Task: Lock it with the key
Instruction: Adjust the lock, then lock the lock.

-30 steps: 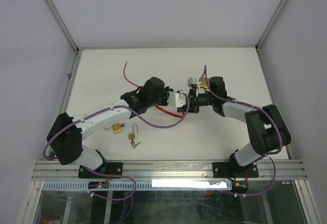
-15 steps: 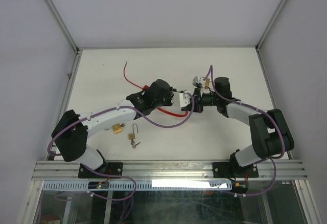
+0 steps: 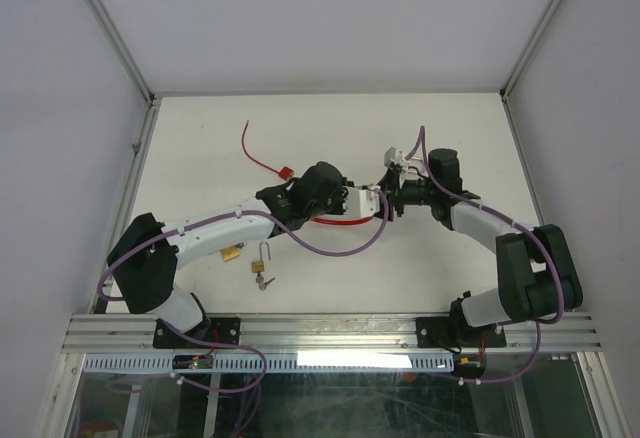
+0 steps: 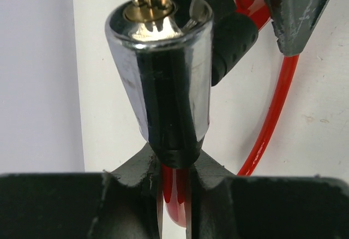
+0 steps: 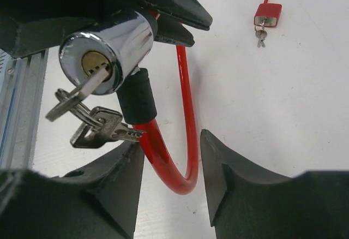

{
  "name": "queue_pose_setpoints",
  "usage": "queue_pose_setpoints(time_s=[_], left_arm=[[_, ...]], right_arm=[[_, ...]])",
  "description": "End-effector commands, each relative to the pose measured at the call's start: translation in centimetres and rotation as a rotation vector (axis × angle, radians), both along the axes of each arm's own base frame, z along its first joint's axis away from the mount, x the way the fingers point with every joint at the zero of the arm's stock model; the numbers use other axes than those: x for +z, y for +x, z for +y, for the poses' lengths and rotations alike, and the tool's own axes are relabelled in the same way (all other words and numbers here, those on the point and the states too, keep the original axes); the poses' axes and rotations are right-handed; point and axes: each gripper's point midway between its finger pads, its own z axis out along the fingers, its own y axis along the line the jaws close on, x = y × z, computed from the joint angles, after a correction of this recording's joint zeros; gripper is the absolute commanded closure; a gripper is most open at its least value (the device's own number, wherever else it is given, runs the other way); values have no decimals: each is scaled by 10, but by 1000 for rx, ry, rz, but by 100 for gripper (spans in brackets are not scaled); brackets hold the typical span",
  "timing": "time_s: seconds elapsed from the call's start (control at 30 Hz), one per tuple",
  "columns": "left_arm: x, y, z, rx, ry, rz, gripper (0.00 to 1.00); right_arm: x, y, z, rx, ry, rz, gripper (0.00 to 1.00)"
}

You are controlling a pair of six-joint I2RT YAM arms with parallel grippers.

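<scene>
My left gripper [image 4: 174, 168] is shut on the black neck of a chrome cable lock [image 4: 163, 70], held above the table near its middle [image 3: 365, 201]. The lock's red cable [image 5: 185, 141] loops down below it. A silver key [image 5: 82, 91] sits in the brass keyway, and spare keys [image 5: 106, 129] hang from its ring. My right gripper [image 5: 172, 162] is open just short of the lock's face. Its fingers stand apart on either side of the cable loop and hold nothing. In the top view the right gripper [image 3: 392, 198] faces the left gripper [image 3: 350, 201].
A red padlock [image 3: 284, 171] with small keys and a thin red wire [image 3: 248, 143] lies at the back left. A brass padlock [image 3: 232, 252] and an open padlock with keys [image 3: 262, 263] lie near the left arm. An aluminium rail [image 3: 330, 333] runs along the near edge.
Both arms have shifted to the right with the lock. The right jaws, shut at the key before, have opened and let it go; the key stays in the lock.
</scene>
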Motion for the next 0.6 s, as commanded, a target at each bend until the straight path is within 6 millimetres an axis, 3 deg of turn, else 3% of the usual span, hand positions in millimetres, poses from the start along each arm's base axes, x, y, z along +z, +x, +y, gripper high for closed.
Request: queue_pose_setpoints(time_s=[0.0, 0.13, 0.3, 0.47, 0.57], left_arm=[[-12, -6, 2, 12, 34, 55, 100], [-12, -3, 3, 27, 46, 55, 100], [-13, -2, -1, 20, 42, 75, 100], [-15, -4, -6, 1, 39, 104, 100], [-16, -5, -8, -11, 39, 118, 100]], right_arm=[[15, 2, -4, 12, 0, -86, 53], [15, -2, -14, 17, -14, -91, 48], [17, -9, -36, 24, -45, -113, 32], [25, -18, -57, -13, -64, -69, 30], [37, -9, -73, -75, -67, -52, 30]])
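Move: My left hand still holds the chrome lock. Its key sticks out towards my empty, half-open right hand, about 3 cm to that hand's left, 2 cm back and 2 cm higher. The lock body is some 5 cm left of my right hand, 2 cm back and 1 cm up; the cable's black sleeve is 4 cm left, 2 cm back, 1 cm down. From my left hand the key is about 6 cm right, 2 cm back, 2 cm up. I draw my right hand about 6 cm to my right, away from the lock and its key, speeding up after a slow start and rising about a centimetre late on, while its fingers spread from half open to well open. My left hand keeps its grip on the lock, easing only about a centimetre to the right. ##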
